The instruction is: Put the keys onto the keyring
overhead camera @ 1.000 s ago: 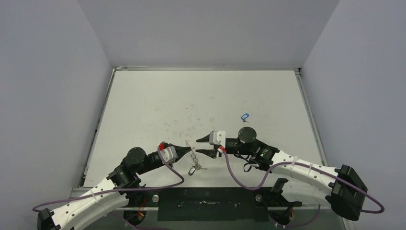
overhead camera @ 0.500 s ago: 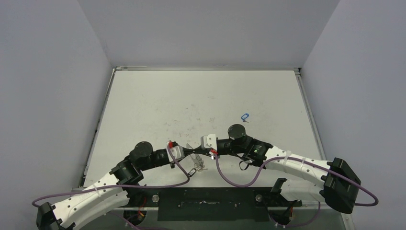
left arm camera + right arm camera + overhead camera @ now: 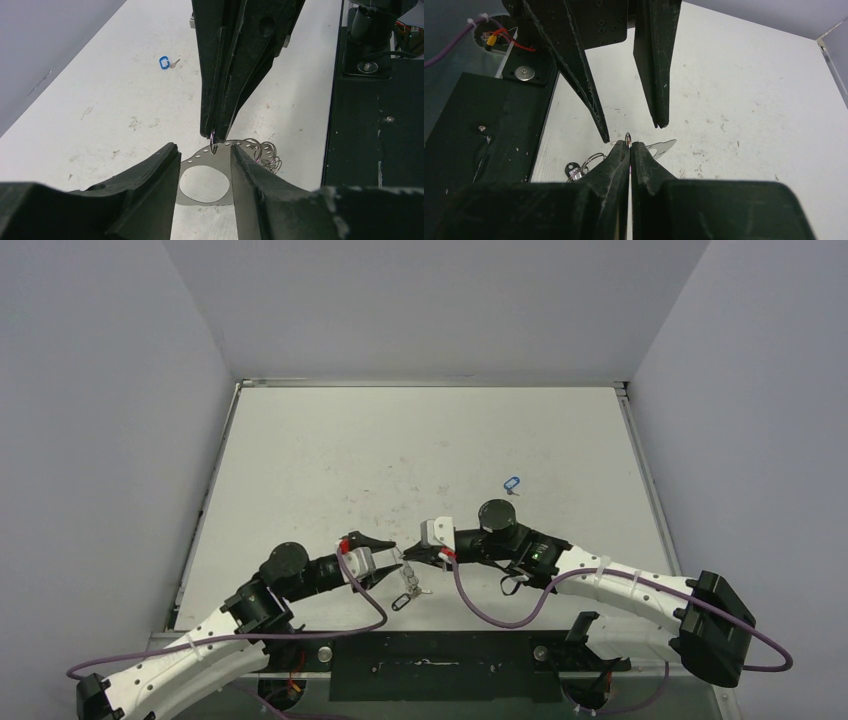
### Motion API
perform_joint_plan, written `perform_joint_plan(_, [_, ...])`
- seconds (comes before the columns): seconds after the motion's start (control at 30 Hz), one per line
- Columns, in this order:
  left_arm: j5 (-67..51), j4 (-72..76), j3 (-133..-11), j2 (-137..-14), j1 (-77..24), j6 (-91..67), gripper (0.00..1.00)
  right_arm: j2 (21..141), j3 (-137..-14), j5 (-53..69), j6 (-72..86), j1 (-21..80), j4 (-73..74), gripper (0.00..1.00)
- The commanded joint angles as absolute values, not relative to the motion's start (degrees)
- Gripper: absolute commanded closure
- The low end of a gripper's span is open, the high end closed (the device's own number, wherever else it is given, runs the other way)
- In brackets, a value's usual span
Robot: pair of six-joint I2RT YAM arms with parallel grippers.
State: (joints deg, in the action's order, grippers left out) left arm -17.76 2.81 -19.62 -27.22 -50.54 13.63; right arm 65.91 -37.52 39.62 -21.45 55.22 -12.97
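Note:
The keyring (image 3: 196, 159), a pale grey plate with a big round hole, sits between the spread fingers of my left gripper (image 3: 203, 148), which is open. The plate runs on behind both fingers, and I cannot tell whether they touch it. My right gripper (image 3: 629, 145) is shut on one small wire loop (image 3: 628, 137) at the plate's rim. From above, the two grippers (image 3: 388, 552) (image 3: 408, 555) meet tip to tip over the keyring (image 3: 407, 568). The dark-headed key (image 3: 400, 600) hangs among the loops below. The blue-headed key (image 3: 511, 483) lies apart on the table.
A black base plate (image 3: 430, 665) runs along the near table edge, right below the grippers. Purple cables (image 3: 500, 615) loop from both wrists. Grey walls close in the white table (image 3: 420, 440) on three sides.
The right gripper came in and shut on a wire loop of the keyring. The left gripper, shut before, has opened and drawn back a little to the left.

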Motion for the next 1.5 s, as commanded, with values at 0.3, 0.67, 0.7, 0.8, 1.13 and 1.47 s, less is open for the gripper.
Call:
perform_joint_plan(0.3, [-19.6, 10.6, -18.6, -29.2, -50.6, 11.9, 0.63, 65.2, -39.2, 41.9, -16.6, 55.4, -20.3, 1.0])
perform_joint_plan(0.67, [-20.2, 11.6, -18.4, -30.4, -50.6, 12.3, 1.0, 65.1, -39.5, 42.1, -16.3, 55.4, -20.2, 1.0])
perform_joint_plan(0.7, [-20.2, 11.4, -18.3, -30.3, -50.6, 12.4, 1.0, 65.1, -39.5, 41.7, -16.1, 55.4, -20.2, 1.0])
perform_joint_plan(0.8, [-20.1, 11.3, -18.0, -29.7, -50.6, 12.2, 1.0, 64.9, -39.4, 40.9, -15.6, 55.3, -20.7, 0.99])
perform_joint_plan(1.13, [-19.2, 13.5, -14.8, -26.1, -50.6, 10.0, 1.0, 61.7, -31.3, 32.6, -1.1, 53.6, -42.4, 0.15])
perform_joint_plan(1.47, [-17.7, 13.9, -13.0, -22.2, -50.6, 8.6, 1.0, 59.2, -33.8, 14.5, 10.4, 51.4, -32.8, 0.0])
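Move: The small metal ring at the top of the hanging keyring is about 2 cm to the right of the open left hand, level in height and depth; it is still pinched in the right hand's fingertips, about 1 cm left of that hand's point. From the left hand, the grey plate hangs roughly 6 cm below and 2 cm right, and the black key tag some 10 cm below, 4 cm back and 2 cm right. Left hand edges right and pinches the ring; right hand then opens, leaving about 6 cm up and forward. ##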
